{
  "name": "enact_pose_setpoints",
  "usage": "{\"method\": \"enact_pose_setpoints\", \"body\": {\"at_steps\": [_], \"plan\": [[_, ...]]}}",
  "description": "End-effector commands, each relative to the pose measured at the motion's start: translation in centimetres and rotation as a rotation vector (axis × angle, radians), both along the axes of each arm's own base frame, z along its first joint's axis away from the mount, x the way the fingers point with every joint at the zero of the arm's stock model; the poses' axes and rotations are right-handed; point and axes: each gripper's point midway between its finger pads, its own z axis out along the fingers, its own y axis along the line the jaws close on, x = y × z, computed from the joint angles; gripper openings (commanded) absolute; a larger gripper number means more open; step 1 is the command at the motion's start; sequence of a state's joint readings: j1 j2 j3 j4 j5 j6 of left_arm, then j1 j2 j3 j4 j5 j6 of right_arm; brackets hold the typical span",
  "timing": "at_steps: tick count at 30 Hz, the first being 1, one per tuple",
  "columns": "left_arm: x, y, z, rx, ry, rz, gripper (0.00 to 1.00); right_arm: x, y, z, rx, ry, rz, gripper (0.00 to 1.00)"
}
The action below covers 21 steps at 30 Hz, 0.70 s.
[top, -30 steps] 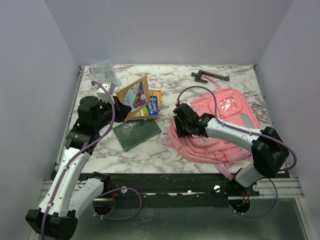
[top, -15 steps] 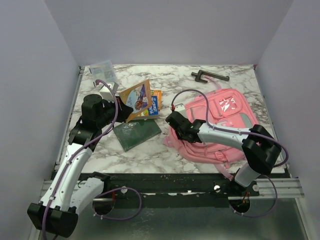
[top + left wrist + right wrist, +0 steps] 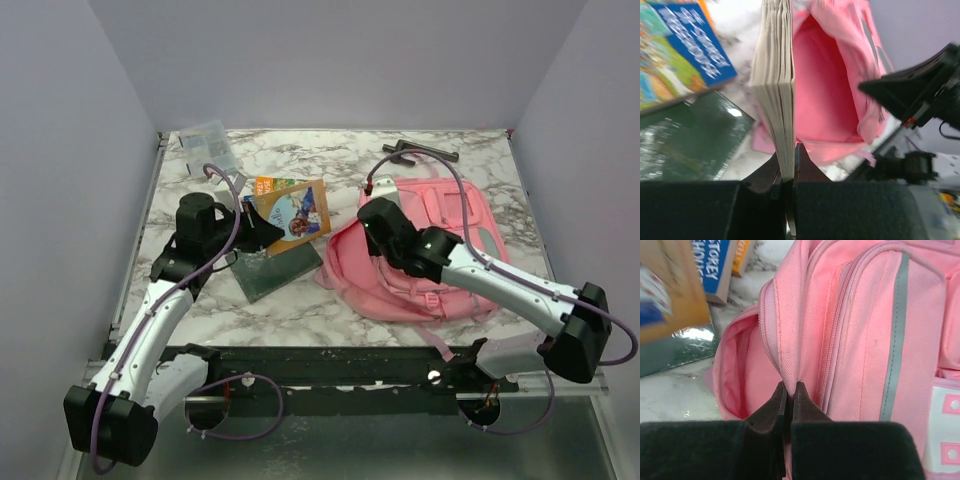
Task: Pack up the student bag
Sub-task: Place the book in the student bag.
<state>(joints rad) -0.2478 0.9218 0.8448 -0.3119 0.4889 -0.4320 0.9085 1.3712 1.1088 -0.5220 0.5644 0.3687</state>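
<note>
The student bag (image 3: 440,270) lies pink on the right of the marble table, its main opening (image 3: 825,90) gaping toward the left. My right gripper (image 3: 372,230) is shut on the fabric edge of that opening (image 3: 788,365), holding the flap up. A thin brown-covered picture book (image 3: 300,208) is pinched in my left gripper (image 3: 260,226), lifted off the table just left of the bag. In the left wrist view the book's page edge (image 3: 777,75) points at the pink interior, with the fingertips (image 3: 802,162) clamped on its near end.
A dark green book (image 3: 275,265) lies flat under the left gripper. An orange and blue book (image 3: 268,184) lies behind the held one. A black tool (image 3: 420,152) sits at the back edge. A clear plastic packet (image 3: 207,140) rests at the back left corner.
The right gripper has shut on the bag's opening edge and pulled it up and back. The left gripper has carried the brown book to the right, toward the opening.
</note>
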Motion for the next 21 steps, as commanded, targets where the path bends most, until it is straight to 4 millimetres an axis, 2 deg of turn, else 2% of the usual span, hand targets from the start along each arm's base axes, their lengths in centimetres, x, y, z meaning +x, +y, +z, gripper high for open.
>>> {"method": "enact_pose_setpoints", "body": {"at_steps": [1, 6, 11, 15, 19, 21], "plan": [[-3.3, -4.0, -0.2, -0.288, 0.193, -0.210, 0.00, 0.2, -0.2, 7.2, 0.089, -0.129, 0.025, 0.00], [-5.3, -6.9, -0.8, -0.391, 0.311, -0.333, 0.00, 0.2, -1.0, 10.9, 0.206, -0.208, 0.083, 0.00], [-6.1, -11.0, -1.2, -0.429, 0.415, -0.338, 0.00, 0.4, -1.2, 12.8, 0.312, -0.218, 0.098, 0.00], [-5.0, -14.1, -1.4, -0.521, 0.540, -0.266, 0.00, 0.6, -1.4, 13.6, 0.349, -0.216, 0.079, 0.00], [-2.9, -17.6, -1.4, -0.548, 0.589, -0.202, 0.00, 0.3, -1.4, 14.7, 0.379, -0.219, 0.091, 0.00], [-1.6, -19.2, -1.9, -0.548, 0.624, -0.174, 0.00, 0.1, -1.4, 15.3, 0.387, -0.222, 0.102, 0.00]]}}
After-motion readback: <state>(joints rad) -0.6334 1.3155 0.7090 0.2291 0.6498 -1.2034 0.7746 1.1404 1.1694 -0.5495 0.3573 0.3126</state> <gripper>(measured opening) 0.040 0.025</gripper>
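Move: The mouth of the pink student bag lies about 18 cm to the right of the left gripper, 6 cm back and some 13 cm below; that gripper already holds the book by its edge. The green board is almost underneath it, about 2 cm back, 1 cm left and 22 cm down, and the blue book about 10 cm ahead, 2 cm right and 20 cm down. From the right gripper, already pinching the bag's rim, the mouth is about 6 cm left, 4 cm back and 8 cm below. Carry the book with the left gripper some 15 cm to the right, and back and down about 5 cm each, into the bag's mouth, swinging the fingers clockwise until they point mostly right. Keep both grippers shut. Meanwhile raise the pinched rim about 9 cm with the right, easing it slightly right, then hold it there. ##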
